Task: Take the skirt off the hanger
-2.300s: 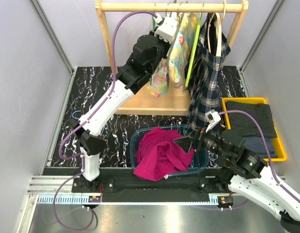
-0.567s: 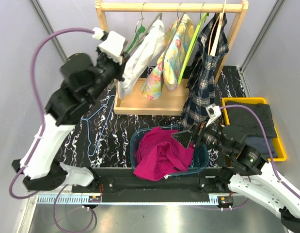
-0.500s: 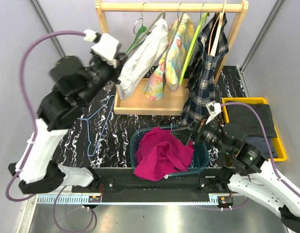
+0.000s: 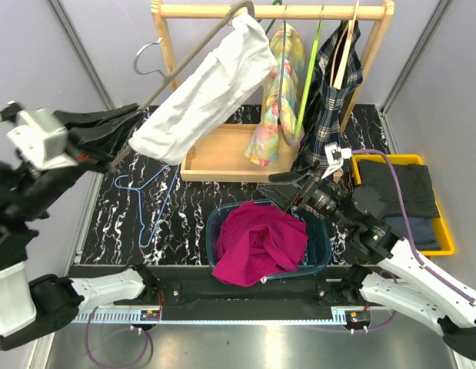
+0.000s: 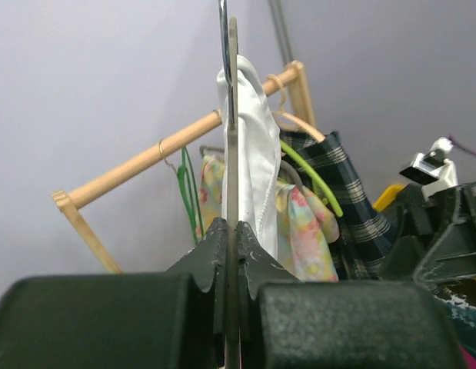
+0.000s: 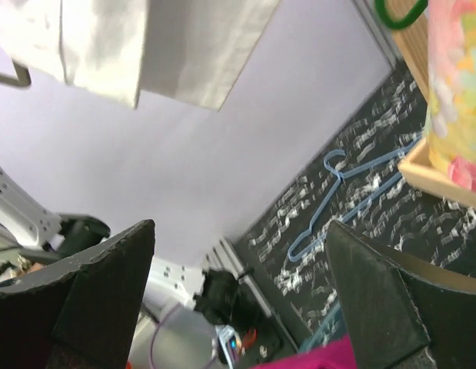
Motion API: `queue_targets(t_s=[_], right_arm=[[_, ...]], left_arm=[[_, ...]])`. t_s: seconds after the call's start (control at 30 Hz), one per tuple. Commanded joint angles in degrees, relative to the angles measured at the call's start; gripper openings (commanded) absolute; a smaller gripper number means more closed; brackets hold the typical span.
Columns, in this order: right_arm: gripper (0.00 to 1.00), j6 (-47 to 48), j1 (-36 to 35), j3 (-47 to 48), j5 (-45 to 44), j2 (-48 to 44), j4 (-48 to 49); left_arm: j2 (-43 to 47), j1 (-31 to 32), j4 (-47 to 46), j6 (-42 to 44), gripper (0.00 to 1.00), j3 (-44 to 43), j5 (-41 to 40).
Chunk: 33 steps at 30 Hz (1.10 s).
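The white skirt (image 4: 207,84) hangs on a grey hanger (image 4: 168,73). The hanger is tilted, with its hook off the rail and left of the rack. My left gripper (image 4: 132,129) is shut on the hanger's lower end. In the left wrist view the jaws (image 5: 232,231) pinch the hanger bar (image 5: 232,115), and the skirt (image 5: 257,169) drapes just beyond. My right gripper (image 4: 287,188) is open and empty above the basket, right of and below the skirt. In the right wrist view its open gripper (image 6: 239,227) points up at the skirt's hem (image 6: 145,46).
The wooden rack (image 4: 268,11) holds a floral garment (image 4: 280,92), a green hanger (image 4: 307,77) and a plaid garment (image 4: 330,108). A blue basket (image 4: 211,231) holds magenta cloth (image 4: 261,238). A yellow tray (image 4: 447,234) of dark clothes sits right. A blue hanger (image 4: 157,200) lies on the table.
My left arm has swung left and back, pulling the hanger and white skirt off the rail and tilting it. My right gripper has risen slightly toward the rack.
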<state>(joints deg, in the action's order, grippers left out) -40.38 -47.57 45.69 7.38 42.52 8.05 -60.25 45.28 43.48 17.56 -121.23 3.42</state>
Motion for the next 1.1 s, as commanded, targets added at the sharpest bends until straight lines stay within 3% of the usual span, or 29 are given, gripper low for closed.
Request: queue_targets(t_s=[0.0,0.2,0.6,0.87,1.07], right_arm=[[1.0,-2.16,-0.07,-8.31,-3.85,0.1,23.16],[1.0,-0.67,0.02,-11.16,-9.49,4.05,37.98],[1.0,3.29,0.02,-6.32,-10.8,2.04,40.72],[1.0,0.22,0.02,-5.97,-8.26,6.25,48.27],[1.0,1.88,0.02,-5.7,-7.99,8.45,48.29]], left_arm=[[0.57,-0.01,-2.71,-1.65,0.0,-3.83,10.09],[0.83,-1.77,-1.74,-4.02,0.0,-3.93,17.05],[0.13,-5.11,-3.58,-10.53,0.0,-3.67,22.06],[-0.13,-6.69,-6.13,-13.16,0.0,-2.96,23.03],[-0.66,-8.19,-6.22,-14.31,0.0,-5.5,24.44]])
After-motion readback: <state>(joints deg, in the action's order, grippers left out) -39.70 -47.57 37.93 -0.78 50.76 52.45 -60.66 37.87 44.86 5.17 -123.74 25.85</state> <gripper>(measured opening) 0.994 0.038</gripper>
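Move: Off the left hand, which already holds its gray hanger, the white skirt's middle lies about 10 cm ahead, 11 cm to the right and 7 cm up. From the open right hand that skirt is some 7 cm ahead, 10 cm to the left and 25 cm above; the floral garment hangs about 20 cm ahead of this hand, 3 cm to its right and 3 cm higher, and the magenta skirt in the tub lies 4 cm back, 1 cm left and 35 cm below. Drawing back about 5 cm with a slight drift to the right, the left hand turns clockwise nearly 20 degrees and then almost stops, still pinching the hanger. The right hand, fingers staying wide open, first goes forward and dips slightly, then rises about 10 cm towards the white skirt, easing back and right before edging forward and down again at the end; its fingers tip up some 30 degrees. ##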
